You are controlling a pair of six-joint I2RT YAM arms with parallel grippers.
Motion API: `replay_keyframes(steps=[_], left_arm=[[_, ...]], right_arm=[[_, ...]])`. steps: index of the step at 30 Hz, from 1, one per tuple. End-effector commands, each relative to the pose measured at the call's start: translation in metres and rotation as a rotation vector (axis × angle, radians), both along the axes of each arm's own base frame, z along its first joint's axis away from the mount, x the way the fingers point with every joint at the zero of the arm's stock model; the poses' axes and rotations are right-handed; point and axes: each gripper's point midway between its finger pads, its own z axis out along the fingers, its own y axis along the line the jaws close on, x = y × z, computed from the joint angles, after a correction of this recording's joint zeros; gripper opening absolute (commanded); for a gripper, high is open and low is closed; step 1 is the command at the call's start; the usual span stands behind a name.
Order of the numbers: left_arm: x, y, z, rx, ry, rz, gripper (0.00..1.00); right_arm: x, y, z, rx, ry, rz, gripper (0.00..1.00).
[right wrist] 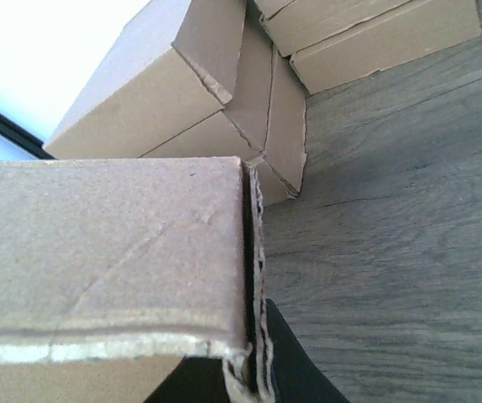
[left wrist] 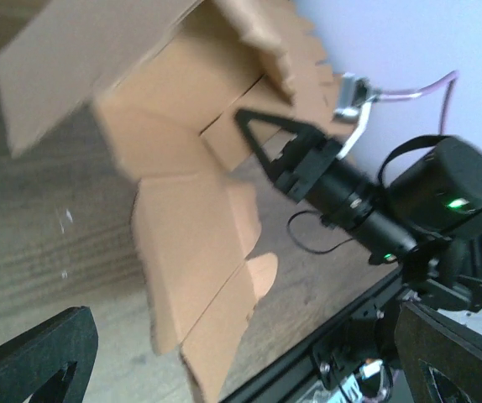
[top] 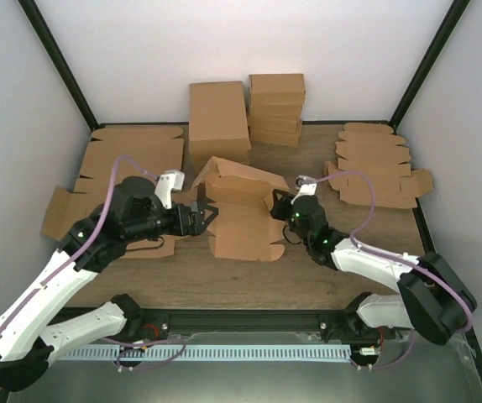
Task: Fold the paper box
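Observation:
The paper box [top: 241, 214] hangs half folded over the middle of the table, its brown lid flap raised toward the back. My left gripper [top: 202, 215] is at the box's left side with its jaws wide open. In the left wrist view the box [left wrist: 186, 227] hangs ahead of the left gripper [left wrist: 249, 357], and a loose flap reaches down between the spread fingers [left wrist: 35, 357] untouched. My right gripper [top: 280, 206] is shut on the box's right wall. In the right wrist view the right gripper [right wrist: 254, 378] pinches that wall's edge [right wrist: 256, 277].
A stack of folded cartons [top: 276, 109] and a taller brown box [top: 218, 117] stand at the back. Flat cardboard blanks lie at the left [top: 132, 155] and the right [top: 375, 168]. A black rail [top: 241, 319] runs along the near edge.

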Motion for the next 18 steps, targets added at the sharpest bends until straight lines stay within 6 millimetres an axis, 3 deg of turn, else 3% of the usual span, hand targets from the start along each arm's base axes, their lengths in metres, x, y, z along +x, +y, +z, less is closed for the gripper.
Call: replay_keyframes(steps=[1,6,12,18], left_arm=[[-0.012,-0.008,-0.018,-0.092,0.095,-0.015,1.00],[-0.023,-0.005,-0.019,-0.199,0.092,-0.018,1.00],[-0.030,-0.022,-0.049,-0.210,0.184,-0.089,1.00],[-0.028,-0.031,-0.055,-0.216,0.197,-0.113,0.96]], right_arm=[[-0.005,-0.019,0.018,0.135,-0.044,-0.093,0.01],[-0.010,-0.033,0.020,0.169,-0.051,-0.147,0.01],[-0.012,-0.032,0.018,0.206,-0.050,-0.144,0.01],[-0.011,-0.032,0.021,0.195,-0.073,-0.143,0.01]])
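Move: The paper box hangs from the right hand. Its near panel, which the open left hand is heading for, lies about 5 cm ahead of that hand, 10 cm to its right and some 14 cm below. The box's raised far panel is roughly 13 cm ahead, 8 cm right and 11 cm below, and the flat sheets on the table are about 10 cm ahead, 28 cm left and 32 cm below. From the right hand the near panel lies some 8 cm back, 9 cm left and 4 cm below. Down and a little back, about 7 cm lower in all, the left hand sinks with wide-open fingers, easing to the right at the end towards the left edge of the near panel; its wrist tips down some 10 degrees and rolls its left side down. The right hand keeps its pinch on the box and draws it about 3 cm right and slightly back, rolling its left side up and then holding nearly still. ##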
